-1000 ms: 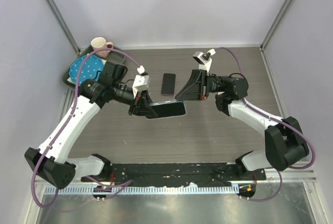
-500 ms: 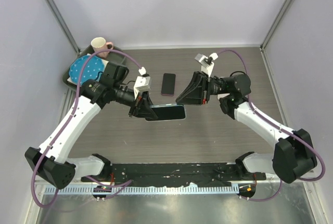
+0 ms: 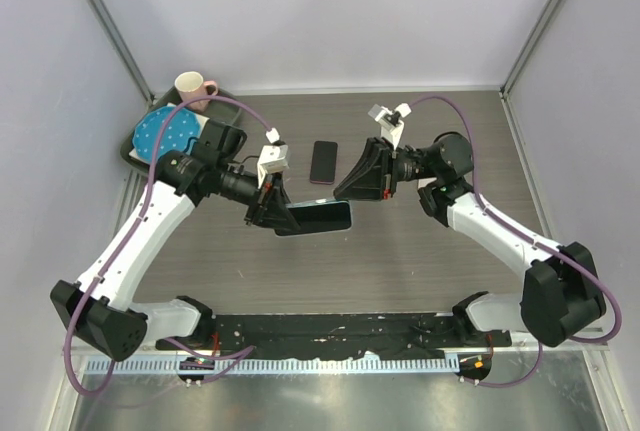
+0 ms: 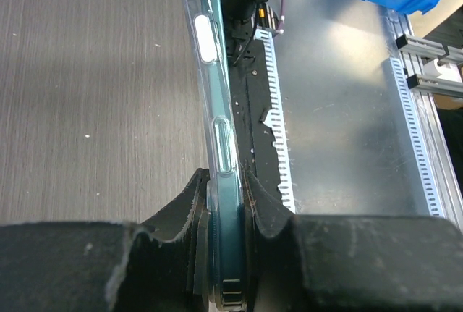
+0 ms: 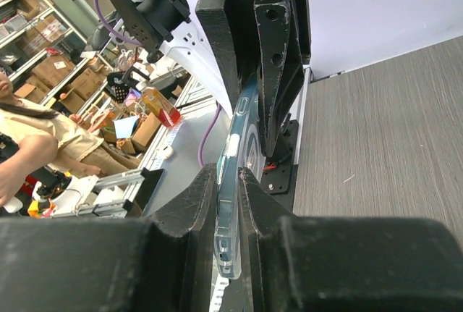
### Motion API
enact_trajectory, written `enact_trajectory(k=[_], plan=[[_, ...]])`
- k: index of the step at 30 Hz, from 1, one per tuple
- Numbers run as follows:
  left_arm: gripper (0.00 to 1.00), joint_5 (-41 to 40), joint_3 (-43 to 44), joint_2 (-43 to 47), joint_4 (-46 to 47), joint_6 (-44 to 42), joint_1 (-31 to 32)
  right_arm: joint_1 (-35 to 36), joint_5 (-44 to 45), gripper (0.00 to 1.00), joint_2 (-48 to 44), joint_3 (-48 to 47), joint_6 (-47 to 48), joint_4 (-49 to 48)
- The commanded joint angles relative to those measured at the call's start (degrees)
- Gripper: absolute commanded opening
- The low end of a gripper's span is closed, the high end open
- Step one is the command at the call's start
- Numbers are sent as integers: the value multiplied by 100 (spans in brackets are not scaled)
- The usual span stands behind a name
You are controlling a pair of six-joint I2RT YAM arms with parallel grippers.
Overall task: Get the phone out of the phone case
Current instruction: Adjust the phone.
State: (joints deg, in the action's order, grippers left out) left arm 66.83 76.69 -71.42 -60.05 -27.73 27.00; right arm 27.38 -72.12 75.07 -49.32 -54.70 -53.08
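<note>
A teal phone in a clear phone case [image 3: 318, 218] hangs above the table's middle, held at both ends. My left gripper [image 3: 272, 213] is shut on its left end. My right gripper [image 3: 345, 194] is shut on its right end. In the left wrist view the phone case [image 4: 217, 124] runs edge-on away from the left gripper [image 4: 224, 211], the teal phone body pinched between both pads. From the right wrist I see the clear case edge [image 5: 242, 124] clamped in the right gripper [image 5: 228, 196], with the left gripper's fingers [image 5: 275, 58] at its far end.
A second dark phone [image 3: 323, 162] lies flat on the table just behind the held one. At the back left a dark tray [image 3: 134, 147] carries a blue dotted plate [image 3: 168, 133] and a mug [image 3: 192, 85]. A black rail [image 3: 330, 329] runs along the near edge.
Both grippers, with the phone between them, have shifted slightly left and toward the near edge. The right gripper has come down slightly. Both grips stay shut.
</note>
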Motion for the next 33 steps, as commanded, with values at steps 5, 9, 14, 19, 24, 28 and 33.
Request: enact_trajectory(k=[5,9,14,19,24,28,33], plan=[[0,2554,417,93,873,-655,156,251,550,1,149,-122,706,579],[0,2687,575,32,469,-1033,95,242,602,1,131,-95,1030,912],[0,2292,392,49,555,-946,77,233,436,11,87,-384,1347,1553],[0,1984,-74,189,1591,-156,-11,216,207,40,-141,-508,1814,2267],[0,1799,-400,260,2523,733,-116,31,-240,49,-300,-631,1261,1978],[0,1711,-496,313,2761,1049,-178,-197,-425,65,-484,-754,690,1670],[0,1228,-1049,365,4586,3141,-248,-303,-391,73,-721,-737,723,1581]])
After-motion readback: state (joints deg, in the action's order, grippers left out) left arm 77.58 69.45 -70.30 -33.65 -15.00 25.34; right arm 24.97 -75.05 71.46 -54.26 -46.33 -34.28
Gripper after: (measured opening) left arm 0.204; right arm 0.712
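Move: Between the two hands, the phone in its clear case hangs in the air, pinched by both: its middle is about 5 cm to the right of the left hand at much the same height. From the right hand, on the upper right corner, it lies about 5 cm left, 3 cm back and 3 cm lower. The black phone on the table lies roughly 32 cm ahead of the right hand, 4 cm left and 33 cm below. Opening wide after a short hold, the right fingers let go of the cased phone's right end, the hand staying nearly in place and then easing only 1–2 cm right and up. The left hand keeps its pinch on the left end and lifts about 2 cm, drifting right and forward as much, while its fingertips tilt up some 15 degrees. ##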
